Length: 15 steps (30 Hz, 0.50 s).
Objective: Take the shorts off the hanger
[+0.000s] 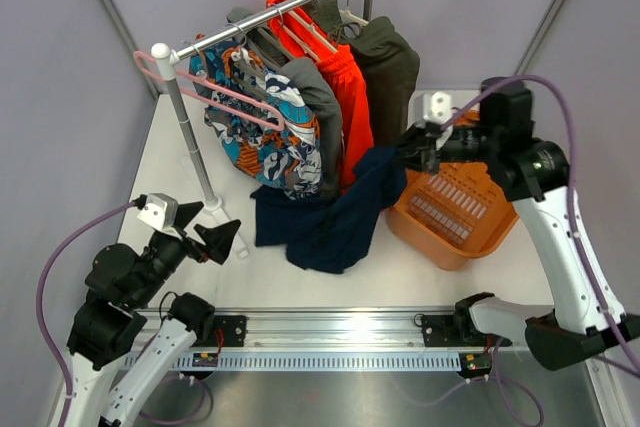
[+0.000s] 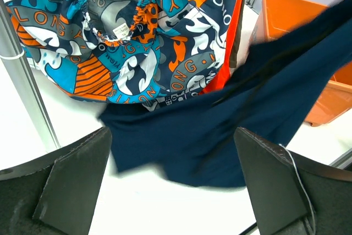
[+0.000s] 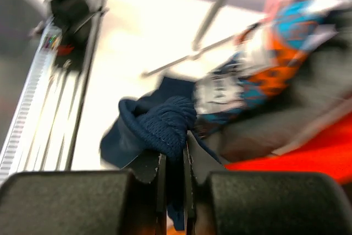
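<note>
The dark navy shorts (image 1: 330, 222) hang stretched from my right gripper (image 1: 408, 152) down to the table in front of the rack. In the right wrist view the jaws (image 3: 175, 155) are shut on a bunched fold of the shorts (image 3: 162, 122). The pale pink hanger (image 1: 225, 95) hangs at the left end of the rail, apart from the shorts. My left gripper (image 1: 215, 237) stands open near the rack's pole, left of the shorts. In the left wrist view, the navy cloth (image 2: 220, 136) lies beyond the open fingers (image 2: 171, 133), untouched.
The rail (image 1: 270, 12) carries patterned blue-white-orange shorts (image 1: 270, 147), an orange garment (image 1: 350, 97) and a dark olive one (image 1: 390, 67). The rack's pole (image 1: 190, 137) stands just behind my left gripper. An orange basket (image 1: 455, 247) sits on the table under my right arm.
</note>
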Motion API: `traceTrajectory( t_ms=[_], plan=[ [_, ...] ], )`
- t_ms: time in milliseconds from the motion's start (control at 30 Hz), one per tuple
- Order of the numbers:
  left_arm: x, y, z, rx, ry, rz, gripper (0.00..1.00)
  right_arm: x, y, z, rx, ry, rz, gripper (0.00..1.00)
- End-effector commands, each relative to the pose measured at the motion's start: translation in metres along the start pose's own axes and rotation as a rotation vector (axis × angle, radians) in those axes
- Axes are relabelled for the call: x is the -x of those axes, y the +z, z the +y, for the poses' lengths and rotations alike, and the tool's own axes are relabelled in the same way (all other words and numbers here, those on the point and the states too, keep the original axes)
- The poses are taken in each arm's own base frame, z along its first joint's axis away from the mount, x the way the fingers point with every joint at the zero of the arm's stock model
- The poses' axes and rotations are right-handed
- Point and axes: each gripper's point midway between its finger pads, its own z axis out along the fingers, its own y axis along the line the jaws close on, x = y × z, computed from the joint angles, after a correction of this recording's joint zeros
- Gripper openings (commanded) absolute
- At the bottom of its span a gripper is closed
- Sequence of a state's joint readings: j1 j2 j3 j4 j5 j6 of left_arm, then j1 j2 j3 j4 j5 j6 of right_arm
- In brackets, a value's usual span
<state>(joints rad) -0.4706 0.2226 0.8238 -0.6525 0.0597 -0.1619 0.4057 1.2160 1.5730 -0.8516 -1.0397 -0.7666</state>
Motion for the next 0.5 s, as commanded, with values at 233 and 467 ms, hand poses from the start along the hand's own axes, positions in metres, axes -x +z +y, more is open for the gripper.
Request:
traceTrajectory(
  t_ms=[233, 467],
  plan=[
    [0.015, 0.019, -0.010, -0.057, 0.021, -0.035, 0.99, 0.189, -0.132, -0.098, -0.551, -0.016, -0.413, 0.00],
    [0.015, 0.023, -0.011, -0.067, 0.038, -0.030, 0.99, 0.235, -0.219, -0.156, -0.901, 0.066, -0.588, 0.00]
  ],
)
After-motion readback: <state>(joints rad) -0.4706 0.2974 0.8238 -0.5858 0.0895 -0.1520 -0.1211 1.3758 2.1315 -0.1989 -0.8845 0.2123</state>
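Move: The shut right hand already holds the navy shorts by one end. The orange basket lies some 10 cm ahead of it, about 19 cm to its right and roughly 25 cm below. The red trousers hang about 15 cm ahead and 9 cm left, the olive trousers about 20 cm straight ahead, both some 12 cm lower. From the idle left hand the basket is around 16 cm ahead, 51 cm right and 17 cm lower. Upward first and foremost, the right arm sweeps the pinched navy shorts about 26 cm higher in a fast lift, going some 13 cm right and 8 cm forward as well, away from the left of the table and over the basket side. The wrist swings about 50 degrees on the way, clockwise and fingertips rising, from pointing left to pointing forward-left and slightly up; the fingers keep their grip. ##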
